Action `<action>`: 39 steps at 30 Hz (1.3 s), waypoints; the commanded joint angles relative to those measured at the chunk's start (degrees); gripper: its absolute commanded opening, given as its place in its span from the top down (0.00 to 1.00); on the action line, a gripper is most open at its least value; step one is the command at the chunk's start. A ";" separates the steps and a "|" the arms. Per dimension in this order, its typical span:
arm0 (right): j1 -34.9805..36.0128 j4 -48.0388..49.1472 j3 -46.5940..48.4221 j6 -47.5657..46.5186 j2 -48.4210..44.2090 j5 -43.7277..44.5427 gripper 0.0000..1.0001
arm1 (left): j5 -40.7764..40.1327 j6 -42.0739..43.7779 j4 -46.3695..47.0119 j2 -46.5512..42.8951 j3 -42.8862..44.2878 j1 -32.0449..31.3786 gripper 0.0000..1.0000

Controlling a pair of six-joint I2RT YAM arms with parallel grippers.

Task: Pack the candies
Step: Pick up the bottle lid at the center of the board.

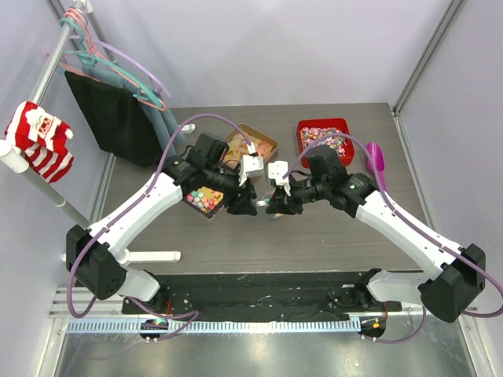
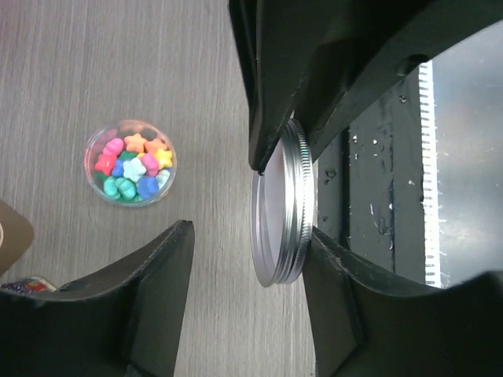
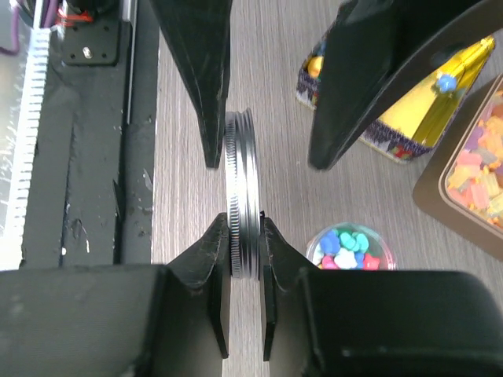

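A small round clear jar [image 2: 130, 161] on the table holds colourful candies [image 2: 132, 166]; it also shows in the right wrist view [image 3: 350, 250]. My right gripper [image 3: 245, 228] is shut on the rim of a silver screw lid [image 3: 242, 188], which stands on edge above the table. My left gripper [image 2: 247, 236] is open around the same lid [image 2: 283, 208]; its right finger [image 2: 346, 306] touches the lid and its left finger [image 2: 149, 290] stands apart. In the top view both grippers, left [image 1: 245, 206] and right [image 1: 277, 206], meet at mid-table and hide the jar.
A gold-lined box of mixed candies [image 1: 204, 200] lies under the left wrist. A brown tray of orange-yellow gummies [image 1: 253, 141] and a red tray of speckled sweets [image 1: 324, 135] stand at the back. A pink scoop [image 1: 376, 157] lies at the right.
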 commanded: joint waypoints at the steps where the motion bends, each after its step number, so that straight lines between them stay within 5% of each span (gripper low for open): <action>1: -0.43 3.21 3.98 2.25 0.16 -4.30 0.96 | 3.28 -0.30 1.71 -1.78 -0.10 -0.42 0.44; 6: -0.69 3.13 5.30 2.43 1.56 -4.21 0.96 | 5.57 1.46 -1.46 -0.46 1.04 -0.68 0.52; 12: -0.78 3.13 6.18 2.25 2.80 -3.25 0.94 | 5.40 1.90 -2.25 -0.63 0.78 -0.69 0.86; 18: -0.78 3.04 6.10 0.32 2.10 0.96 0.72 | 3.91 -0.90 0.20 -1.07 0.34 -0.69 1.00; 24: -0.61 1.11 5.75 -6.53 -1.67 11.06 0.24 | 4.08 -6.87 3.19 -0.02 0.87 0.19 1.00; 27: 0.18 -0.47 5.13 -11.97 -3.78 17.31 0.08 | 5.22 -12.58 6.95 0.68 1.13 1.68 1.00; 39: 4.57 5.67 1.17 -13.66 -4.50 28.39 0.00 | 13.90 -48.24 28.49 6.04 -1.32 11.44 1.00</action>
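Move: The bottle lid, held on edge by the right fingers, stands about 2 cm right of and 1 cm behind the left hand's open finger gap, level with it; from the right hand it is about 2 cm left. The candy jar stands some 13 cm below the left hand, 6 cm ahead and 3 cm right. The gold tray is roughly 8 cm ahead, 14 cm left and 14 cm below the left hand. Left fingers pinch the lid; right ones open and leave forward-right; left carries the lid forward about 7 cm. ##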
